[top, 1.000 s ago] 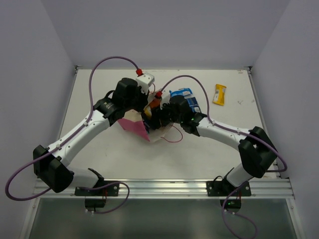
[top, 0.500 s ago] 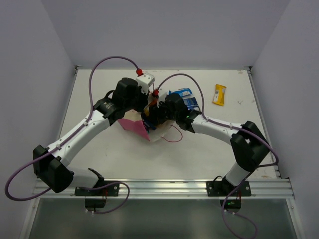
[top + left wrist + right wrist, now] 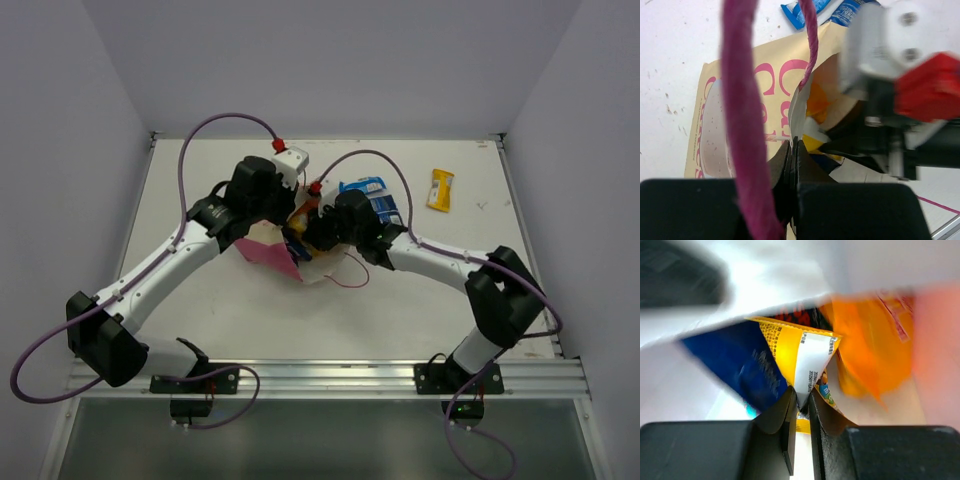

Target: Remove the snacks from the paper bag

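The paper bag [image 3: 266, 251] lies on its side mid-table, pink side up, its mouth toward the right arm. In the left wrist view its cream front [image 3: 775, 65] with pink lettering shows, and my left gripper [image 3: 794, 146] is shut on the rim of the mouth. My right gripper [image 3: 801, 401] reaches inside the bag and is shut on the corner of a yellow snack packet [image 3: 790, 350]. A dark blue packet [image 3: 737, 362] lies left of it, an orange one [image 3: 865, 350] right. Blue-and-white packets [image 3: 374, 193] and a yellow packet [image 3: 440, 188] lie on the table outside.
The bag's pink-red cord handle [image 3: 737, 125] hangs close across the left wrist camera; another loop [image 3: 350, 272] trails on the table. Both wrists crowd together over the bag mouth [image 3: 305, 225]. White walls enclose the table on three sides.
The right gripper pushed a little further left into the bag mouth and closed on the yellow packet. The left arm and the bag kept still.
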Tool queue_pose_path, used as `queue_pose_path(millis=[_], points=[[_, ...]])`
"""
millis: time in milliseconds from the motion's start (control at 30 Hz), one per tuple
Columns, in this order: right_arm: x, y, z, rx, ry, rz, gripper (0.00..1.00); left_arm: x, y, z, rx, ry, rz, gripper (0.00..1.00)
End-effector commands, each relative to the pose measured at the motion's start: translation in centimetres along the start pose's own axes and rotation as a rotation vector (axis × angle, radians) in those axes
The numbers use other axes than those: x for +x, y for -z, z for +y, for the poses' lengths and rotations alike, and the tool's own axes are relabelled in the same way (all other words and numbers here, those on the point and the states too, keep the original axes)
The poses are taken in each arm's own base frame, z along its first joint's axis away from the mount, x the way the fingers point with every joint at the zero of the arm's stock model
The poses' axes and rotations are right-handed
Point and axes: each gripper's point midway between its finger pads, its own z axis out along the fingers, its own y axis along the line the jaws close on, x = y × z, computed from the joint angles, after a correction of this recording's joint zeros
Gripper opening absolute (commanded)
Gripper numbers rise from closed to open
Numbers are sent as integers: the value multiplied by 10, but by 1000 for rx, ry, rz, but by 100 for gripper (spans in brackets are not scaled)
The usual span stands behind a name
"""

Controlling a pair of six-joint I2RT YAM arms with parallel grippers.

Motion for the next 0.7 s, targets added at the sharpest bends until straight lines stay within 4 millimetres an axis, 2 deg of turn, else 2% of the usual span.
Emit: queue_pose_path(millis=[0,133,200,233,267,300,367,400,433,467,500,533,567,600,633,667], points=[[-32,42,3,35,35,-100,0,3,3,15,-56,-7,11,0],[-41,84,5,59,14,-142,0,2,4,24,-82,2,7,0],[-57,110,6,77,10,-196,0,2,4,28,-95,1,9,0],[-58,126,2,115,-3,-200,0,2,4,31,-101,2,8,0],[-55,128,-6,147,-17,-186,0,3,4,33,-104,1,9,0],[-65,144,-17,194,-39,-226,0,3,4,34,-105,-5,10,0],[-66,165,-47,326,-110,-240,0,4,5,35,-105,-12,12,0],[-70,181,-80,426,-170,-259,0,6,5,36,-99,-29,16,0],[-63,189,-99,491,-215,-236,0,8,5,35,-96,-39,19,0],[-65,198,-118,550,-283,-250,0,8,7,36,-95,-45,15,0],[-55,206,-155,645,-360,-230,0,11,7,36,-94,-64,22,0],[-46,207,-171,683,-436,-213,0,12,8,37,-92,-81,23,0],[-42,216,-195,738,-494,-217,0,12,9,37,-92,-85,21,0],[-35,213,-207,751,-530,-201,0,12,10,38,-93,-92,19,0],[-20,200,-223,758,-593,-151,0,11,10,38,-92,-97,17,0],[-19,200,-237,771,-625,-149,0,11,11,38,-90,-97,14,0]])
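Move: Your right gripper is reaching into the paper bag with a yellow snack already pinched. The yellow packet lying on the table, where this one is headed, is about 21 cm ahead, 38 cm to the right and 13 cm below. At that same depth below, the light-blue packet lies some 21 cm ahead and 15 cm right, the dark-blue packet 13 cm ahead and 19 cm right. From the left gripper the tabled yellow packet is roughly 20 cm ahead, 40 cm right, 22 cm down. Draw the pinched yellow snack up out of the bag with the right gripper, about 13 cm and a little back, then swing it fast to the right, some 28 cm overall, curving forward and sinking again towards the yellow packet on the table. Turn the hand clockwise about 50 degrees on the way, fingers kept shut. Keep the left gripper clamped on the bag's rim, easing it a couple of centimetres left. ##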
